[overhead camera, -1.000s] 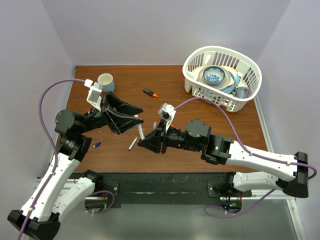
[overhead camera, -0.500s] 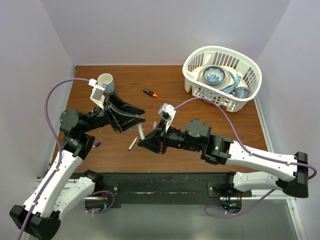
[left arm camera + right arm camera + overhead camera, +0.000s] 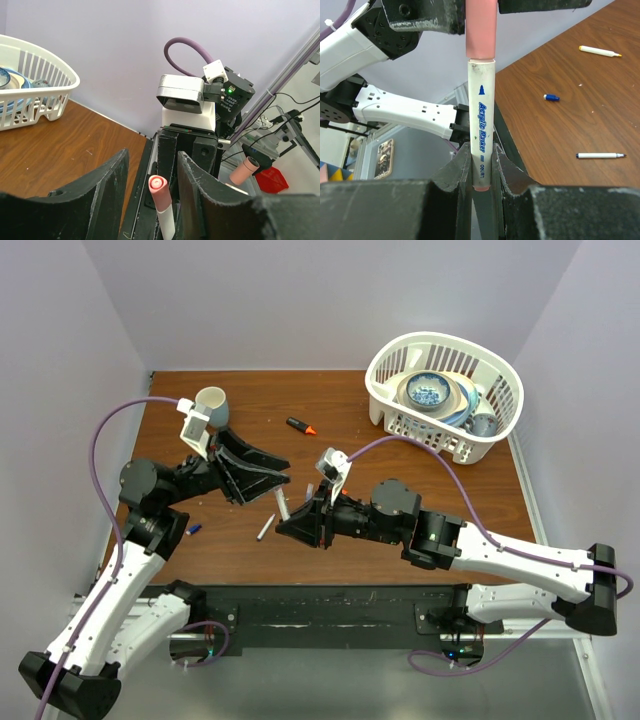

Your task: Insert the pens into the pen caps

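My right gripper (image 3: 481,152) is shut on the lower end of a white pen (image 3: 481,125) marked "Acrylic Marker" and holds it upright above the table. A pink pen cap (image 3: 481,30) sits on the pen's upper end. My left gripper (image 3: 152,156) stands open around that cap (image 3: 160,192), with a gap on each side between the cap and the fingers. In the top view the two grippers meet over the table's middle, the left (image 3: 268,476) and the right (image 3: 287,524), with the pen (image 3: 281,504) between them.
On the brown table (image 3: 400,455) lie a pen (image 3: 265,527), a small blue cap (image 3: 194,529) and a black pen with an orange tip (image 3: 300,426). A white mug (image 3: 211,402) stands at the back left. A white basket (image 3: 497,410) of dishes is at the back right.
The left arm has shifted slightly to the right and its jaws have narrowed a little around the pink cap. The right arm and the pen have stayed still.
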Robot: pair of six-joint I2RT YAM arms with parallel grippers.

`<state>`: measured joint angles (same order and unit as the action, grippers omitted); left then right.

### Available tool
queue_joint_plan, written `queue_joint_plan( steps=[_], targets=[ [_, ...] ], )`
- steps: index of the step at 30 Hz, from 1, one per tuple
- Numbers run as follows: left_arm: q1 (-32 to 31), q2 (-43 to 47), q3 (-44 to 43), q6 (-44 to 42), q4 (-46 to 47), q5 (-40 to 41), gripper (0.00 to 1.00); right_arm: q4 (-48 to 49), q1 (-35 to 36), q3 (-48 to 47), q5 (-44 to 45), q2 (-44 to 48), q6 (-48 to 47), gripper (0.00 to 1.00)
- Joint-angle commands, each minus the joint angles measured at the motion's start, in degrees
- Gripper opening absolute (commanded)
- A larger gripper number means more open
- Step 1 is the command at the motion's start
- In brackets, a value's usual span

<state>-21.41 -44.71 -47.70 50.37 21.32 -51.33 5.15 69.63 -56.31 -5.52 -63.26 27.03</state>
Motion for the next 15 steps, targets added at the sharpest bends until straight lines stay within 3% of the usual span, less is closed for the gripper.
queue_joint_plan(
  steps=[1, 3, 6, 7, 8, 15],
  targets=[
    [0.0, 0.5, -1.3, -0.4, 0.5, 0.3, 0.46, 1.8, 0.1, 0.2, 0.9, 1.1, 0.4, 0.0],
    [0.0, 0.6, -1.4, -0.5, 0.5, 0.4, 0.43, 1.8, -0.1, 0.2, 1.0, 1.1, 0.4, 0.0],
    [0.0, 0.4, -1.3, -0.6, 0.1, 0.0, 0.22, 1.8, 0.0, 0.3, 1.2, 1.2, 0.5, 0.0],
    [0.0, 0.3, -1.3, -0.6, -0.1, -0.1, 0.08, 2.1, 0.0, 0.3, 1.3, 1.4, 0.7, 0.0],
    [0.0, 0.4, -1.1, -0.7, -0.2, -0.4, 0.02, 2.2, 0.1, 0.3, 1.4, 1.6, 0.7, 0.0],
    [0.0, 2.6, 3.3, 2.5, -2.8, -2.0, 0.0, 0.6, 0.0, -3.8, 2.8, 0.6, -2.4, 0.0]
  ],
)
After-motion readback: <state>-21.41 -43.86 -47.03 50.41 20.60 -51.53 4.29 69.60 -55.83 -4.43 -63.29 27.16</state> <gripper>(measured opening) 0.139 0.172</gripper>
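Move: The pink cap, on top of the nearly upright pen, is already between my open left finger pads, about 1 cm to the right of and 1 cm below that hand's centre. From my right hand, which grips the pen's lower end, the cap is about 8 cm up and 3 cm ahead. Some 38 cm below my left hand on the table, the black-tipped pen lies 4 cm ahead and 5 cm left, and the blue cap 4 cm ahead and 22 cm left. I hold my left hand in place and close its half-open fingers, pinching the pink cap from both sides. My right hand keeps its grip on the pen's lower end; it sinks steadily, nearly 1 cm in all, drawing the pen down from the left hand, which gives way downward by only about half a centimetre at the very end. ##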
